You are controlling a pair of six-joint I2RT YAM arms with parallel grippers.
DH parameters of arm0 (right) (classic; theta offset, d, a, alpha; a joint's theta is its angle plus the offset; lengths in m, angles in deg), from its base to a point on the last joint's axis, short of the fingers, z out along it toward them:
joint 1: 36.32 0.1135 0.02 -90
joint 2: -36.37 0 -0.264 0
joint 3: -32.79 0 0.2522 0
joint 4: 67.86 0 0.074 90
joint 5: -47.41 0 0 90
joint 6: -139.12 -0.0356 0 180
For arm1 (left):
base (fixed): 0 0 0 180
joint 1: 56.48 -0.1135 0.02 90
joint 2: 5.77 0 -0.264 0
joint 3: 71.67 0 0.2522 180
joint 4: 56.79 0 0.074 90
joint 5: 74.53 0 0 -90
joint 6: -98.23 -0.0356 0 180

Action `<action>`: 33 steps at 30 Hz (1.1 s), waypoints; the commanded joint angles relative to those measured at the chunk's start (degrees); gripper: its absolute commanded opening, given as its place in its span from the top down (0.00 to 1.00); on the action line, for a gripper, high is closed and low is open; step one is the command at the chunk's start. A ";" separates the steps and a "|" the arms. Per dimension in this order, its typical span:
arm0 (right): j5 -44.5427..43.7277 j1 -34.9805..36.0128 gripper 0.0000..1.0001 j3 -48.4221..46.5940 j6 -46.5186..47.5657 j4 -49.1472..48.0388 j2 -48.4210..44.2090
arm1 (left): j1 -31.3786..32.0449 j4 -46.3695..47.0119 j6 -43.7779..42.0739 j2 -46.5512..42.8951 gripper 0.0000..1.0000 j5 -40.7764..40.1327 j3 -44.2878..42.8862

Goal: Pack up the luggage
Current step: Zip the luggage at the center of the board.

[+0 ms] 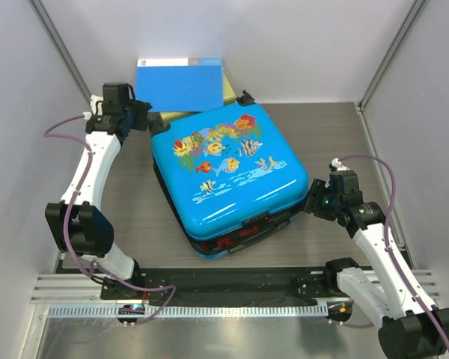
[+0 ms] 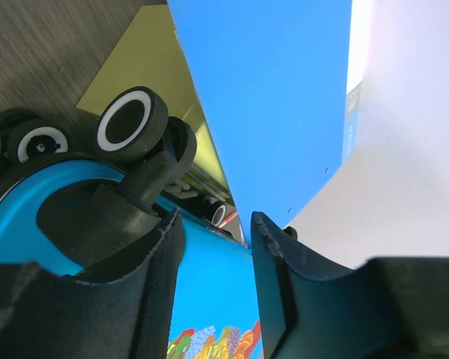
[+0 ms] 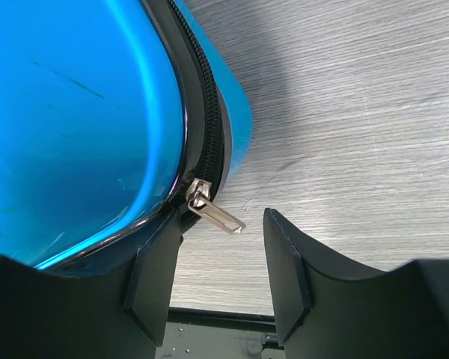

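The luggage (image 1: 228, 168), a bright-blue hard shell with a fish-and-coral print, lies flat mid-table with its lid down. At its far left corner is my left gripper (image 1: 146, 123), beside the black wheels (image 2: 132, 120). In the left wrist view its jaws (image 2: 213, 292) stand apart, with mostly the blue shell (image 2: 209, 277) showing behind the gap. My right gripper (image 1: 312, 200) is at the luggage's right corner. Its jaws (image 3: 221, 262) are open, and the silver zipper pull (image 3: 215, 214) hangs free just above the gap, close to the left finger (image 3: 153, 277).
A flat blue folder (image 1: 181, 84) leans at the back wall over a yellow-green box (image 1: 232, 90), right behind the luggage. Grey walls close in left and right. The arms' base rail (image 1: 209, 307) runs along the near edge.
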 commanded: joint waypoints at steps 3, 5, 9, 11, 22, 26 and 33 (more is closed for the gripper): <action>-0.26 -0.07 0.46 -1.15 1.21 -5.98 0.89 | 1.04 -1.18 -4.67 -1.68 0.49 -1.45 1.13; 0.53 0.02 0.46 -0.27 1.30 -7.38 0.80 | 1.22 -1.45 -4.94 -0.98 0.45 -1.46 1.04; 3.42 0.02 0.47 0.96 2.18 -10.36 1.94 | 1.31 -1.45 -5.03 -0.01 0.39 -0.76 1.04; 5.88 0.02 0.48 1.84 2.62 -11.51 2.82 | 1.31 -1.54 -5.03 0.78 0.39 -0.32 0.69; 7.56 -0.07 0.71 -1.84 4.28 -5.90 5.37 | 2.53 -3.64 -7.92 5.00 0.37 -1.10 -3.52; 9.58 0.02 0.82 -3.34 5.60 -3.70 8.09 | 3.94 -6.10 -10.30 7.37 0.36 -2.95 -6.60; 11.69 0.11 0.91 -4.39 6.22 -1.85 10.03 | 5.61 -8.39 -12.50 7.99 0.35 -6.90 -7.05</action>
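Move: From the right hand the zipper's pull tab is about 2 cm left, 1 cm ahead and 1 cm lower, already between the open fingertips. The suitcase's side handle lies some 13 cm left and 8 cm back, the suitcase's middle about 22 cm left and 5 cm ahead, both near its height. For the left hand, the near wheel is some 8 cm below and 2 cm ahead; the blue board stands 9 cm right, 7 cm ahead, slightly lower. Ease the right gripper about 1.5 cm left onto the zipper's pull tab, turning slightly counter-clockwise, then close the fingers to pinch the tab where it hangs off the slider. Meanwhile lower the left gripper about 3 cm towards the near wheel, opening its fingers wider and rolling its left side up some 10 degrees; drift left, and finish by pushing a little forward. ##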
